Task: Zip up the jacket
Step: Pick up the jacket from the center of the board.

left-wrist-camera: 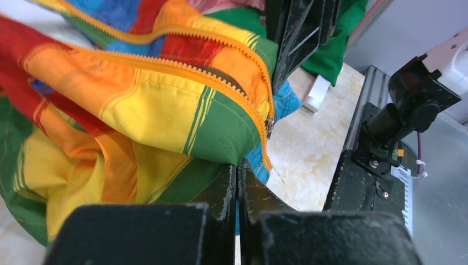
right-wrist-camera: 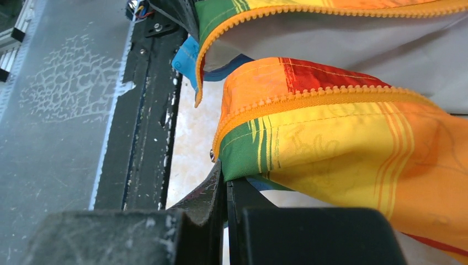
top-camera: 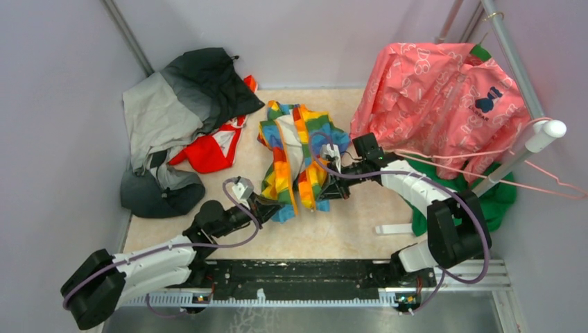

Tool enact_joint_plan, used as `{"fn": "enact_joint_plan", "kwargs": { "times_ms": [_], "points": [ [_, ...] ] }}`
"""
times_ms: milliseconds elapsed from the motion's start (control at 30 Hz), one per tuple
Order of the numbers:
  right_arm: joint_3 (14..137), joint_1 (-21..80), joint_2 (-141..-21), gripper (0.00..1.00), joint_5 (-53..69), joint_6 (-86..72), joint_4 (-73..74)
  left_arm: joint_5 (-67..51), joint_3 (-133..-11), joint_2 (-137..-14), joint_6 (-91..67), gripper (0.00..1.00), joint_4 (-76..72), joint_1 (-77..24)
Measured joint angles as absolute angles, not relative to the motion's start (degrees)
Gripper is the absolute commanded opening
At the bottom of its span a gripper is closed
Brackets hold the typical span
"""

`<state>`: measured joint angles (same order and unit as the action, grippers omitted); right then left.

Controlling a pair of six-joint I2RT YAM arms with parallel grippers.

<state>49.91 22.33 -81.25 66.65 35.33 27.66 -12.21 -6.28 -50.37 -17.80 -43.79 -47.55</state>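
The rainbow-striped jacket (top-camera: 298,156) lies crumpled at the middle of the table, front open, pale lining showing. Its two orange zipper rows (left-wrist-camera: 221,83) run apart and unjoined. My left gripper (top-camera: 276,205) sits at the jacket's lower left corner; in the left wrist view it (left-wrist-camera: 238,168) is shut on the hem, green cloth pinched between the fingers. My right gripper (top-camera: 324,189) reaches in from the right; in the right wrist view it (right-wrist-camera: 225,176) is shut on the green bottom corner of the jacket (right-wrist-camera: 342,138), just under the zipper teeth (right-wrist-camera: 309,96).
A grey-and-black jacket (top-camera: 173,104) and a red garment (top-camera: 211,149) lie at the back left. A pink patterned garment (top-camera: 437,97) hangs on a white rack (top-camera: 534,142) at the right, over a green garment (top-camera: 485,194). A pink hanger (top-camera: 555,184) sticks out right. The black base rail (top-camera: 312,277) runs along the near edge.
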Motion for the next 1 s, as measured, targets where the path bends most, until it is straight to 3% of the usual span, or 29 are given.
{"fn": "enact_joint_plan", "kwargs": {
  "times_ms": [533,1000],
  "points": [
    [50.9,22.3,-81.2,0.0,71.4,45.7,37.8,-18.3,-4.6,-51.5,-16.0,0.0,-58.2,-47.7],
    [54.6,22.3,-81.3,0.0,73.7,45.0,41.9,-14.9,-3.4,-54.6,-14.2,0.0,-67.6,-52.8]
  ]
}}
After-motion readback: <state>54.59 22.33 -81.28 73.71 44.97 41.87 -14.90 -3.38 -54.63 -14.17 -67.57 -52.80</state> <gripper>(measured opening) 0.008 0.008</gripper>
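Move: Both grippers already hold the jacket's front corners at the hem, clear of the board. From the left gripper the jacket's middle is about 17 cm ahead, 7 cm right and 11 cm lower; the right-held corner is some 13 cm right and 2 cm ahead; the red-white garment, 19 cm ahead, 22 cm left and 13 cm lower. From the right gripper the jacket's middle lies 15 cm ahead, 6 cm left and 9 cm lower. Keep both hem corners pinched shut. Raise the left gripper about 5 cm, drawing it back some 3 cm towards the base and slightly right, while its fingertips tip up about 15 degrees. Ease the right gripper back a couple of centimetres first, then lift it nearly 3 cm, turning it slightly counter-clockwise. ##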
